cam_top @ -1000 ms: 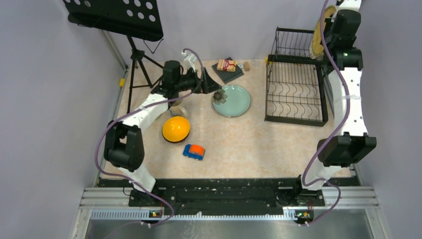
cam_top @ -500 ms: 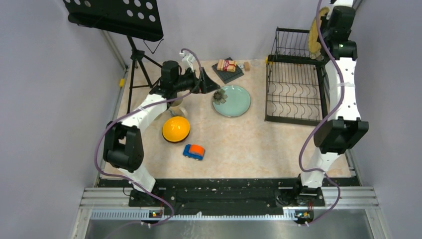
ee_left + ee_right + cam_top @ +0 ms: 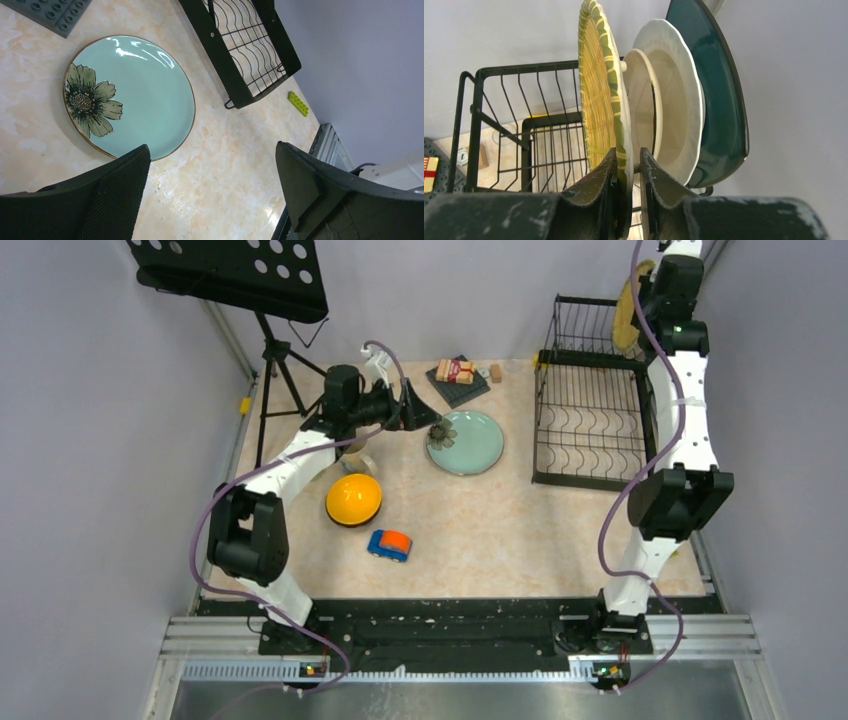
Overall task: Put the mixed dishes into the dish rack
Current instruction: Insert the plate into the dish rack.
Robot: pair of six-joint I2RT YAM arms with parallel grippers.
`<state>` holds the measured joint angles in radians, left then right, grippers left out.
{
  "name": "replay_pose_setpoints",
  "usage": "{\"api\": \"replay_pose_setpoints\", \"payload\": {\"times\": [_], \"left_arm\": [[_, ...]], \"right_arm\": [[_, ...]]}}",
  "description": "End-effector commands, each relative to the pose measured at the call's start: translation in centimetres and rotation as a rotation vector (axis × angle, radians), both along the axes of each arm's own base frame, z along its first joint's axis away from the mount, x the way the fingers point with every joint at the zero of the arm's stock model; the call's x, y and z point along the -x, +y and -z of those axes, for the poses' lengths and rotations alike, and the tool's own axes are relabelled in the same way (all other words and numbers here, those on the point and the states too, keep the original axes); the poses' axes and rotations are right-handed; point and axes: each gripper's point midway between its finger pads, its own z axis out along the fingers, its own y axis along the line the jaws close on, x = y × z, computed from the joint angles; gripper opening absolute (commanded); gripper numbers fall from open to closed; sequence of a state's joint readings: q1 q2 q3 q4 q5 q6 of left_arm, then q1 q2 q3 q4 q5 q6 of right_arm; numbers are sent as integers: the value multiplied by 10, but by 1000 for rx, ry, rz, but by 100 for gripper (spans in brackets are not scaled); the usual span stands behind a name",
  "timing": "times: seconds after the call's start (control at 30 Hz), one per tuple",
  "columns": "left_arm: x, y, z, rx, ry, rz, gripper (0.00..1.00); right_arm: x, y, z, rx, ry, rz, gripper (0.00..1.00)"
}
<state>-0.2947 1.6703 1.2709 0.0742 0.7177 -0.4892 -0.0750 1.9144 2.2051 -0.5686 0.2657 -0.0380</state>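
My right gripper (image 3: 628, 157) is shut on the rim of a yellowish, green-edged round plate (image 3: 599, 100), which it holds on edge high over the back right of the black wire dish rack (image 3: 595, 420). Right behind it stand two cream plates (image 3: 674, 100) and a dark teal plate (image 3: 719, 90). A mint-green flower plate (image 3: 466, 442) lies flat on the table left of the rack. My left gripper (image 3: 425, 412) hovers open at that plate's left edge. An orange-yellow bowl (image 3: 353, 499) sits upright, and a mug (image 3: 358, 462) is partly hidden under the left arm.
A blue-and-orange toy car (image 3: 389, 544) sits near the bowl. A packet on a dark mat (image 3: 456, 373) lies at the back. A music stand on a tripod (image 3: 230, 270) fills the back left. A small green brick (image 3: 298, 103) lies past the rack.
My right arm has swung further back and slightly left, carrying the yellowish plate with it. The left arm has not moved.
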Motion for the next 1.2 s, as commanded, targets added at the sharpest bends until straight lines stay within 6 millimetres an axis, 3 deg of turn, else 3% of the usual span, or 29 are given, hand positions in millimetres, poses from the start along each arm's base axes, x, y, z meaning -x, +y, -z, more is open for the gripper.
{"api": "replay_pose_setpoints", "payload": {"times": [0.0,0.73,0.93,1.1,1.17], "left_arm": [[6,3,-31,31,-82,6,98],[4,4,-29,32,-63,8,98],[4,6,-25,22,-58,-2,98],[3,5,-23,24,-52,-1,98],[4,5,-22,25,-50,1,98]], "right_arm": [[-10,-10,-22,17,-74,31,0],[-41,-2,32,8,30,-6,4],[-43,3,31,-5,28,-29,16],[-41,8,21,-20,3,-56,37],[-40,9,14,-20,-9,-59,39]]}}
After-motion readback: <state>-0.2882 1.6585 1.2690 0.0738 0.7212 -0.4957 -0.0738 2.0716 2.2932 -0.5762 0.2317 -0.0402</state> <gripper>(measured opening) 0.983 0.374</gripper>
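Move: Just ahead of the right hand, which still holds the yellow, green-rimmed plate by its near rim, lies the plate's empty slot in the upper tier: about 11 cm forward, 0 cm sideways, 7 cm down. On its right stand the cream plate (4 cm to the hand's right), white plate (8 cm) and teal plate (12 cm), each 12 cm ahead and some 6 cm lower. From the left hand, the slot is roughly 25 cm ahead, 38 cm right, 8 cm up. Sinking about 5 cm while reaching some 4 cm forward, the right hand lowers the gripped plate into the upper tier beside the cream plate, pausing briefly halfway as the fingers tip slightly down. It then stays put and parts its fingers a little, letting go of the near rim. ##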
